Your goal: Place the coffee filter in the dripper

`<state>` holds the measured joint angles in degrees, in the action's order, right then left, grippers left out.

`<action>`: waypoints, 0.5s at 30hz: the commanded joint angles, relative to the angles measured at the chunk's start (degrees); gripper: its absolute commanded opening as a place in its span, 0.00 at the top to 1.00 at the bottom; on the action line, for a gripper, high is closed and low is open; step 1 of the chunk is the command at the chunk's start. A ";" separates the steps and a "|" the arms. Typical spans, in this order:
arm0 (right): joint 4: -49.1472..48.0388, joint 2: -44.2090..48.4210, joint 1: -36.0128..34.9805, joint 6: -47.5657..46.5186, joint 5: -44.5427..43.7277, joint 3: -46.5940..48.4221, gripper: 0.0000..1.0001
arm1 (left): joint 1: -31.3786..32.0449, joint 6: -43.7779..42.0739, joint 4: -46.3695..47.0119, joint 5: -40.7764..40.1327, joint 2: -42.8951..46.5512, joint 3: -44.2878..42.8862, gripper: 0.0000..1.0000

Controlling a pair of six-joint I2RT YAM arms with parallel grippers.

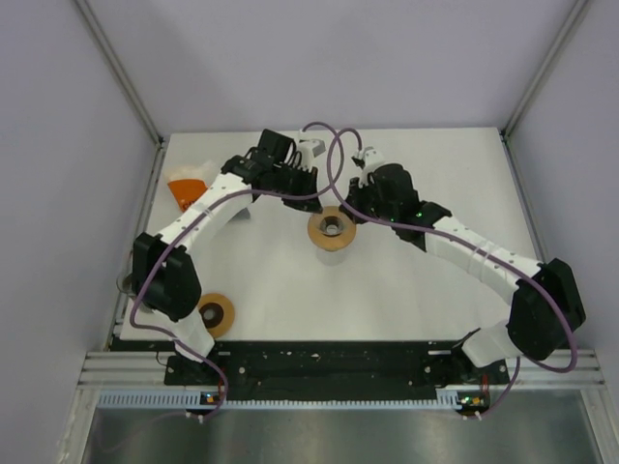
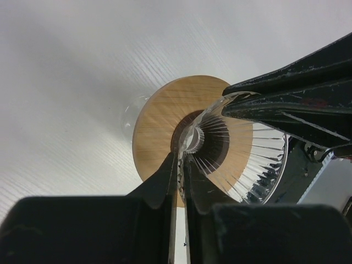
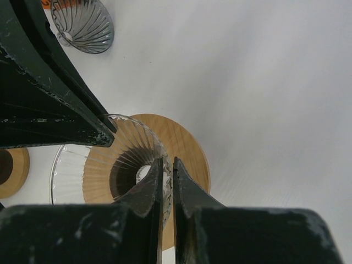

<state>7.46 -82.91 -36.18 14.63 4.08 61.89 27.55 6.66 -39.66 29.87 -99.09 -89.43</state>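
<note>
A clear ribbed glass dripper (image 1: 332,230) sits in a round wooden collar (image 1: 319,242) at mid-table. My left gripper (image 1: 312,205) and right gripper (image 1: 351,207) meet over it from either side. The left wrist view shows my left gripper (image 2: 181,160) shut on the dripper's (image 2: 245,159) thin glass rim. My right gripper (image 3: 168,168) pinches the opposite rim of the dripper (image 3: 104,159) in the right wrist view. A white paper piece (image 1: 200,168), apparently the coffee filter, lies by an orange object (image 1: 186,190) at the back left.
A second glass dripper (image 3: 82,25) lies near the orange object. Another wooden collar (image 1: 217,314) rests at the front left, close to the left arm's base. Grey walls enclose the table on three sides.
</note>
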 commanded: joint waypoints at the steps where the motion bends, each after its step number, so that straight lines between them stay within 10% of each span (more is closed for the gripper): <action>1: 13.28 -4.71 0.24 -5.23 -2.49 -1.77 1.00 | 1.54 -6.13 -8.94 -2.36 -3.39 -2.23 0.84; 15: 15.83 -1.63 0.24 -4.62 -3.90 1.21 1.00 | -3.90 -3.58 -10.00 1.68 0.03 -13.14 0.48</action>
<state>10.55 -83.09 -36.18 13.13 3.79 63.90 26.57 2.90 -49.50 28.49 -101.65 -98.13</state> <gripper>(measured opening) 0.026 0.495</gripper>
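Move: Both hands still pinch the forward rim of the clear coffee-filter cone. The wooden dripper collar's middle lies about 3 cm back, 3 cm right and 6 cm below the left fingers; from the right hand it is about 3 cm back, 3 cm left and 5 cm down. The glass jug stands beneath the collar, its middle some 13 cm below the left hand. A grey ribbed cone lies roughly 9 cm ahead, 18 cm left and 17 cm below that hand. Opening to about half its range, the left gripper lets go of the clear cone's rim, dips about 1 cm, then rises some 2.5 cm and eases about 1 cm to the left, away from the collar. The right hand stays nearly still and keeps its pinch on the rim, holding the cone over the collar. ##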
